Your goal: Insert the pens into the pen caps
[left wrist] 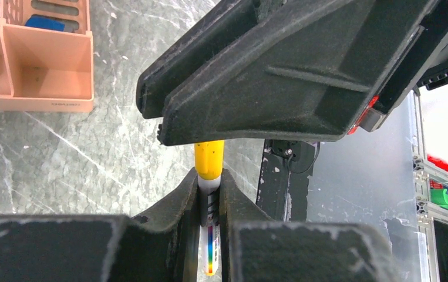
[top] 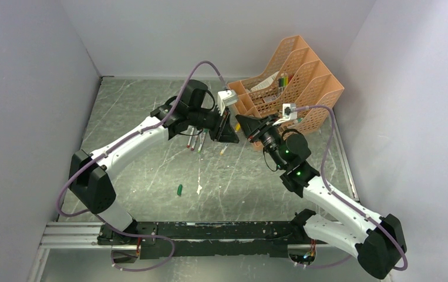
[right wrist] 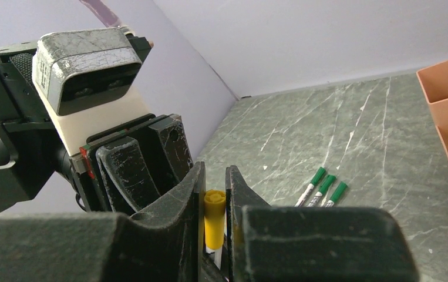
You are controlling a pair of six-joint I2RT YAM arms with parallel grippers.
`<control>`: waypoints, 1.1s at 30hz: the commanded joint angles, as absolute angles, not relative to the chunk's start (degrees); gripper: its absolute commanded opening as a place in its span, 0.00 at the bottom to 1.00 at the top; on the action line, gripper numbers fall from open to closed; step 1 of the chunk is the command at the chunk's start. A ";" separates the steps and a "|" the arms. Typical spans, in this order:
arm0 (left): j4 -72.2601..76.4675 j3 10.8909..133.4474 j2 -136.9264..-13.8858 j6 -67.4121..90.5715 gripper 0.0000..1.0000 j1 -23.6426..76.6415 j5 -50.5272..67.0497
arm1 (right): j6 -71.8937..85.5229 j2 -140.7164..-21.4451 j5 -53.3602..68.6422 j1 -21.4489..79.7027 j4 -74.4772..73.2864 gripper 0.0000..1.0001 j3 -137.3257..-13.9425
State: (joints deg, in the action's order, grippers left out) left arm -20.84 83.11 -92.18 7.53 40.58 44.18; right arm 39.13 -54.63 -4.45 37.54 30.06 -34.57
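My left gripper (left wrist: pixel 209 176) is shut on a white pen (left wrist: pixel 211 235) with a rainbow stripe. A yellow cap (left wrist: pixel 209 157) sits over that pen's end. My right gripper (right wrist: pixel 215 171) is shut on the same yellow cap (right wrist: pixel 214 216). The two grippers meet tip to tip above the table, left gripper (top: pixel 228 130) facing right gripper (top: pixel 243 125). Three pens with green caps (right wrist: pixel 322 185) (top: pixel 195 141) lie side by side on the table, under the left arm. One loose green cap (top: pixel 179 190) lies nearer the arm bases. Another pen (top: pixel 223 150) lies below the grippers.
An orange file rack (top: pixel 303 88) holding coloured markers stands at the back right, close behind the right gripper. Its low orange front compartments (left wrist: pixel 45 59) show in the left wrist view. A small white scrap (top: pixel 199 189) lies beside the loose cap. Walls enclose the table on three sides.
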 commanded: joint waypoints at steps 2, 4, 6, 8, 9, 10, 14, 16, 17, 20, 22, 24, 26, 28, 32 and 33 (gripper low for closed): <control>-2.14 84.79 -87.41 7.80 0.07 38.58 45.32 | 38.68 -53.64 1.31 40.97 13.70 0.00 -33.52; -1.52 80.71 -85.86 7.81 0.07 38.58 46.56 | 38.21 -52.35 -1.14 40.93 13.65 0.00 -34.83; -2.05 77.42 -84.42 7.22 0.07 38.58 46.85 | 37.87 -51.01 -4.00 40.92 13.56 0.00 -35.96; -2.15 74.33 -82.76 7.07 0.07 38.67 45.65 | 37.10 -49.58 -6.30 40.83 14.02 0.02 -36.71; -1.71 72.80 -81.79 7.11 0.07 38.64 45.71 | 36.61 -48.91 -7.30 40.75 14.06 0.02 -37.13; -1.52 71.63 -80.91 7.01 0.07 38.68 46.04 | 36.05 -48.50 -8.30 40.71 13.91 0.02 -37.89; -3.76 69.46 -78.92 5.51 0.07 38.75 45.11 | 34.73 -46.52 -11.76 40.64 13.28 0.07 -38.93; -5.19 69.30 -78.83 4.63 0.07 38.88 45.25 | 34.57 -45.46 -13.45 40.62 13.48 0.17 -38.56; -5.77 69.26 -78.87 4.19 0.07 39.01 45.53 | 34.59 -44.98 -14.21 40.67 13.37 0.22 -38.38; -9.34 70.27 -80.01 1.99 0.07 40.51 44.54 | 35.39 -43.54 -15.88 40.60 12.88 0.35 -37.67; -12.37 71.54 -81.30 0.18 0.07 41.79 43.08 | 35.80 -42.47 -17.02 40.56 12.62 0.44 -37.07; -13.42 71.98 -82.17 -0.29 0.07 42.69 42.15 | 36.09 -41.45 -18.20 40.52 12.04 0.51 -36.54; -13.09 71.63 -82.35 -0.12 0.07 42.95 42.10 | 36.06 -40.65 -19.34 40.54 10.75 0.55 -36.46; -12.01 71.00 -82.14 0.90 0.07 43.01 40.32 | 36.12 -39.80 -19.96 40.58 9.45 0.56 -36.28; -13.88 71.53 -83.79 2.88 0.07 43.02 31.64 | 37.20 -37.80 -22.28 40.54 5.11 0.55 -35.21; -14.40 71.66 -84.54 3.85 0.07 42.98 27.73 | 37.70 -37.41 -23.07 40.50 3.59 0.55 -35.12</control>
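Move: Between the right hand's fingers sits the yellow cap, already on the pen that the left hand grips just below it; the cap lies about 4 cm above the left hand point, 2 cm ahead and 2 cm to its right. On the table some 23 cm below the left hand, the green-capped pens lie about 11 cm ahead and 14 cm to its left. The organizer's middle is roughly 22 cm ahead, 18 cm right and 20 cm below the right hand. Drawing back some 3 cm with the cap and pen still between them, both hands leave the insertion spot; the left also eases about 2 cm left, rolls some 10 degrees and keeps its grip on the pen. The right rises slightly, opens its fingers to about half, lets go of the yellow cap and backs off right by about 6 cm, swinging slightly clockwise. ##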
